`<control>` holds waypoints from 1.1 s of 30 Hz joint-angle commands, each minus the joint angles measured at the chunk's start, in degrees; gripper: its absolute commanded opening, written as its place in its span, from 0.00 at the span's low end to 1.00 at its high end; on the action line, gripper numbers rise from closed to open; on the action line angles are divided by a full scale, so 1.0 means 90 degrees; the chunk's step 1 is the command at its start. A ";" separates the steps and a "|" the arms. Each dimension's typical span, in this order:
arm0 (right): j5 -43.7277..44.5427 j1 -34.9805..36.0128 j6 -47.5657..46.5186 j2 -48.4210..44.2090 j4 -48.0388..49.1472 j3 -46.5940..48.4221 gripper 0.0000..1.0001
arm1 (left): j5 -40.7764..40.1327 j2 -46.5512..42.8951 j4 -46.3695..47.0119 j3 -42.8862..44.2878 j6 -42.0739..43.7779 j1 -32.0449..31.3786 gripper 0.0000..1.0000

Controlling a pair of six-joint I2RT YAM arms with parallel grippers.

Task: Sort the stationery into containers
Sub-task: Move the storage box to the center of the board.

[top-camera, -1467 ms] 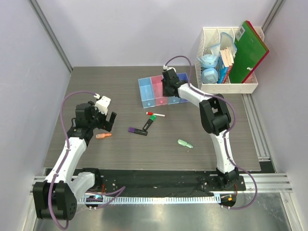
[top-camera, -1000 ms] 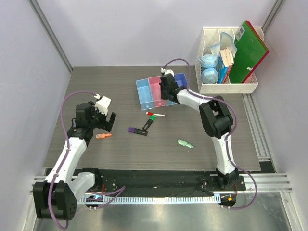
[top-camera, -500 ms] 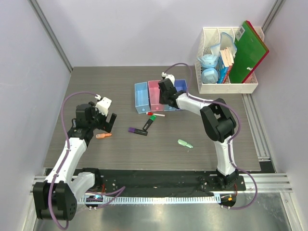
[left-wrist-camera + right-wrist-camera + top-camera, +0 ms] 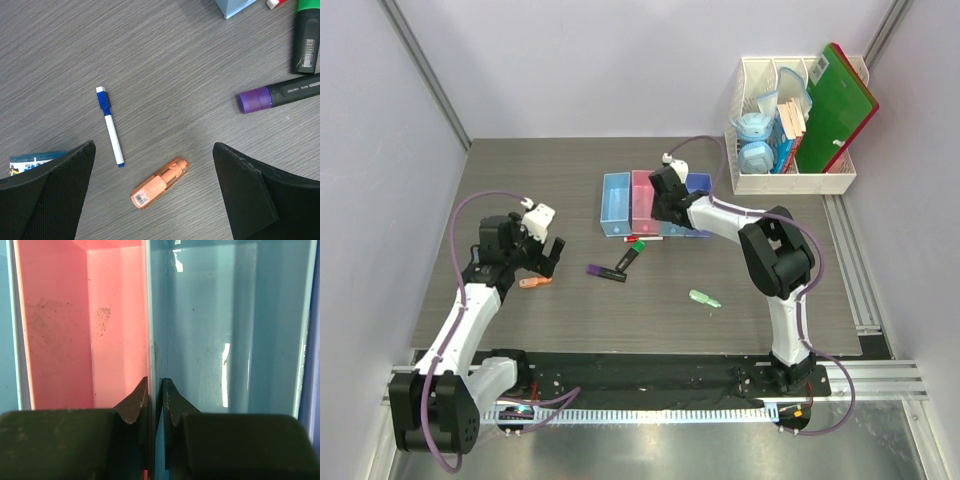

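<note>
The containers (image 4: 615, 200), a joined row of light blue, pink, light blue and purple bins, sit mid-table. My right gripper (image 4: 666, 206) is shut on the wall (image 4: 149, 315) between the pink bin (image 4: 60, 325) and a light blue bin (image 4: 215, 325), one finger in each. My left gripper (image 4: 154, 150) hangs open above the short orange piece (image 4: 159, 183), not touching it. A purple-ended marker (image 4: 606, 272), a green-ended marker (image 4: 631, 254) and a mint-green piece (image 4: 704, 298) lie on the table. The red-capped pen (image 4: 633, 238) peeks out at the bins' front edge.
A thin white pen with a blue cap (image 4: 110, 125) lies left of the orange piece. A white slotted rack (image 4: 790, 182) at the back right holds a green folder (image 4: 835, 105), books and round blue things (image 4: 755, 157). Walls close both sides.
My right gripper has dragged the row of bins left and toward the front, turning it, until its front edge reaches the red-capped pen. The left arm has barely moved.
</note>
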 commanded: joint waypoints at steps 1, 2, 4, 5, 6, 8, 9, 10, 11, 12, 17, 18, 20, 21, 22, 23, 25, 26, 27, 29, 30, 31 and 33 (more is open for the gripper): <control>-0.0517 0.0082 0.0743 0.0647 -0.0217 0.0164 0.06 | 0.0245 0.0032 -0.0003 0.0328 0.0021 0.0010 1.00; -0.0527 0.0092 0.0617 0.0695 -0.0217 0.0213 0.16 | 0.0255 0.0052 -0.0013 0.0318 0.0040 0.0010 1.00; -0.0527 0.0092 0.0499 0.0793 -0.0295 0.0408 0.24 | 0.0275 0.0071 -0.0013 0.0318 0.0041 0.0010 1.00; -0.0546 0.0092 0.0392 0.0803 -0.0314 0.0457 0.32 | 0.0275 0.0062 -0.0013 0.0318 0.0050 0.0010 1.00; -0.0595 0.0092 0.0343 0.0813 -0.0344 0.0506 0.36 | 0.0304 0.0081 -0.0013 0.0318 0.0060 0.0010 1.00; -0.0605 0.0121 0.0245 0.0765 -0.0363 0.0594 0.47 | 0.0314 0.0071 -0.0013 0.0299 0.0070 0.0010 1.00; -0.0557 0.0131 0.0129 0.0745 -0.0373 0.0614 0.49 | 0.0333 0.0081 -0.0013 0.0279 0.0060 0.0010 1.00; -0.0537 0.0141 0.0079 0.0677 -0.0383 0.0643 0.50 | 0.0333 0.0091 -0.0004 0.0269 0.0060 0.0010 1.00; -0.0508 0.0160 -0.0008 0.0628 -0.0393 0.0663 0.54 | 0.0333 0.0101 0.0006 0.0260 0.0070 0.0000 1.00; -0.0479 0.0180 -0.0116 0.0570 -0.0441 0.0682 0.55 | 0.0352 0.0091 0.0006 0.0230 0.0070 0.0010 1.00; -0.0244 0.0190 -0.0555 0.0014 -0.0490 0.0712 0.59 | 0.0392 0.0071 0.0065 0.0133 0.0060 0.0010 1.00; -0.0196 0.0190 -0.0653 -0.0075 -0.0510 0.0721 0.59 | 0.0401 0.0062 0.0113 0.0132 0.0060 0.0010 1.00; -0.0069 0.0190 -0.0926 -0.0250 -0.0520 0.0790 0.59 | 0.0460 0.0091 0.0133 0.0113 0.0021 0.0000 1.00; -0.0039 0.0190 -0.1043 -0.0406 -0.0568 0.0829 0.59 | 0.0479 0.0101 0.0153 0.0113 0.0011 0.0010 1.00; 0.0019 0.0190 -0.1238 -0.0485 -0.0568 0.0897 0.60 | 0.0489 0.0101 0.0162 0.0103 -0.0008 0.0010 1.00; 0.0010 0.0180 -0.1356 -0.0582 -0.0568 0.0907 0.60 | 0.0518 0.0101 0.0182 0.0103 -0.0028 0.0010 1.00; 0.0000 0.0190 -0.1619 -0.0788 -0.0598 0.1043 0.62 | 0.0538 0.0101 0.0221 0.0084 -0.0037 0.0000 1.00; 0.0049 0.0190 -0.1862 -0.0846 -0.0617 0.1092 0.62 | 0.0548 0.0101 0.0240 0.0074 -0.0066 0.0010 1.00; 0.0049 0.0190 -0.2000 -0.0886 -0.0627 0.1131 0.62 | 0.0558 0.0101 0.0270 0.0064 -0.0076 0.0000 1.00; 0.0020 0.0190 -0.2409 -0.1032 -0.0666 0.1219 0.63 | 0.0577 0.0110 0.0289 0.0064 -0.0115 0.0010 1.00; -0.0348 0.0190 -0.2653 -0.1100 -0.0705 0.1220 0.63 | 0.0587 0.0110 0.0290 0.0064 -0.0125 0.0010 1.00; -0.0699 0.0180 -0.2926 -0.1256 -0.0773 0.1171 0.63 | 0.0606 0.0091 0.0299 0.0054 -0.0135 0.0010 1.00; -0.1393 0.0190 -0.3870 -0.1481 -0.1016 0.1025 0.63 | 0.0636 0.0052 0.0280 0.0025 -0.0116 0.0010 1.00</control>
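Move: At the right hand, the nearly shut fingers still pinch the divider between the storage box's pink and blue compartments; the box's middle lies about 2 cm ahead and 3 cm below. The red marker lies about 7 cm back and 3 cm left of that hand, the green highlighter some 11 cm back and 6 cm left, both about 4 cm lower. From the idle left hand the storage box is about 14 cm ahead, 22 cm right and 10 cm below. Letting go of the storage box's divider, the right hand opens its fingers to a bit over half while easing about 2.5 cm left and dipping slightly, then drifts partway back right. Next it climbs about 10 cm clear of the box, its fingers tipping up some 10 degrees and turning roughly 15 degrees counter-clockwise. ##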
